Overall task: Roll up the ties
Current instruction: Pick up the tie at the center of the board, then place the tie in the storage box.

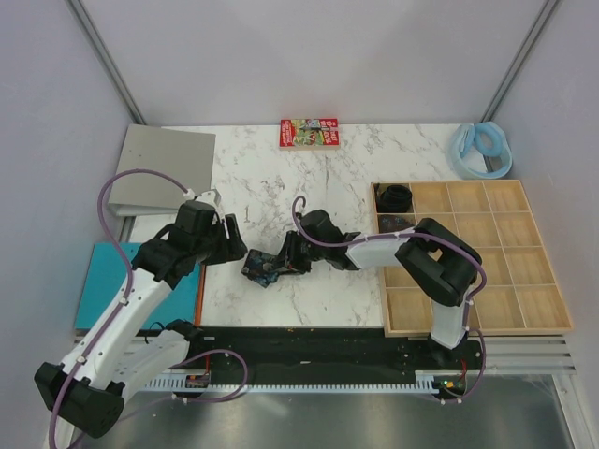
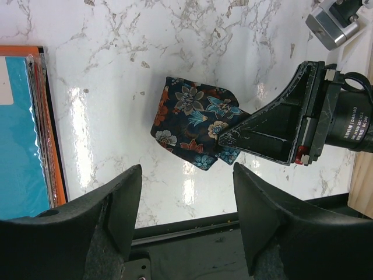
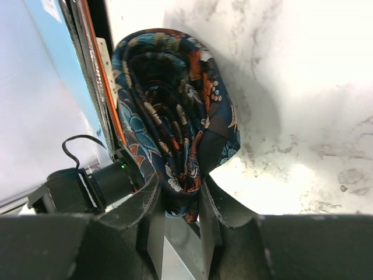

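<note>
A dark navy floral tie (image 1: pixel 265 267) lies rolled in a coil on the marble table, near its front edge. My right gripper (image 1: pixel 292 254) is shut on one side of the coil; in the right wrist view the tie (image 3: pixel 169 111) sits pinched between the fingers (image 3: pixel 211 198). My left gripper (image 1: pixel 236 241) is open and empty, just left of the coil and apart from it. In the left wrist view the tie (image 2: pixel 189 119) lies ahead of the open fingers (image 2: pixel 125 198), with the right gripper (image 2: pixel 274 131) on it. Two more dark coils (image 1: pixel 395 198) sit in compartments of the wooden tray.
A wooden compartment tray (image 1: pixel 496 271) fills the right side. A grey folder (image 1: pixel 164 168) and a teal-and-orange book (image 1: pixel 108 281) lie at the left. A red printed box (image 1: pixel 308 133) is at the back, a pale blue ring (image 1: pixel 480 148) at the back right.
</note>
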Action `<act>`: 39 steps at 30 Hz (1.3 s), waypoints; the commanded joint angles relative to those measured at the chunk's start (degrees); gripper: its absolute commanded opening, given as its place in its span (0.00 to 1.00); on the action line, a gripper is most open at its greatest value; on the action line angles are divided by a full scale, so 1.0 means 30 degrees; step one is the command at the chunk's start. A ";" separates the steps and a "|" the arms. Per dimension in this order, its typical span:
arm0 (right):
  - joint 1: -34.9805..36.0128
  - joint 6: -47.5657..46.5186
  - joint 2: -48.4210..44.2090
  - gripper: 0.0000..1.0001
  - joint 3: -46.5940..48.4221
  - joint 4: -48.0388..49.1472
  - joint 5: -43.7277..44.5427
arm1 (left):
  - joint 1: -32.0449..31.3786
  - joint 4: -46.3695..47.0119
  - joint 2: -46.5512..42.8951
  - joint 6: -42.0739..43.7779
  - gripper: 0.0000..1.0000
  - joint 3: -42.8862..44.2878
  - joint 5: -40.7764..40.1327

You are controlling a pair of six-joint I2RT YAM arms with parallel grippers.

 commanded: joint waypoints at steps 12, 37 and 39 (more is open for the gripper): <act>-0.0916 -0.0529 -0.2819 0.00 0.1741 -0.2532 0.0410 | 0.0122 0.0579 -0.1019 0.0684 0.71 -0.0061 -0.0734; -1.8433 -0.4777 -0.9679 0.00 0.1799 -1.0470 -0.5533 | 0.0151 0.0784 -0.1195 0.0772 0.72 -0.0207 -0.0471; -1.9894 -0.5010 -0.9562 0.00 0.1828 -1.0677 -0.5888 | 0.0151 0.0842 -0.1195 0.0772 0.72 -0.0178 -0.0441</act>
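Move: The right hand already holds the rolled floral tie just above the table. An empty far-row box cell, second from the left, lies about 17 cm ahead and 43 cm to its right, slightly lower. The black roll in the corner cell is some 17 cm ahead and 32 cm right of the hand; the dark patterned tie, about 9 cm ahead and 32 cm right. From the idle left hand that cell is roughly 17 cm ahead, 55 cm right and well below. Keeping its pinch, the right hand lifts, then swings 30 cm right and 15 cm forward towards the box's far row. ##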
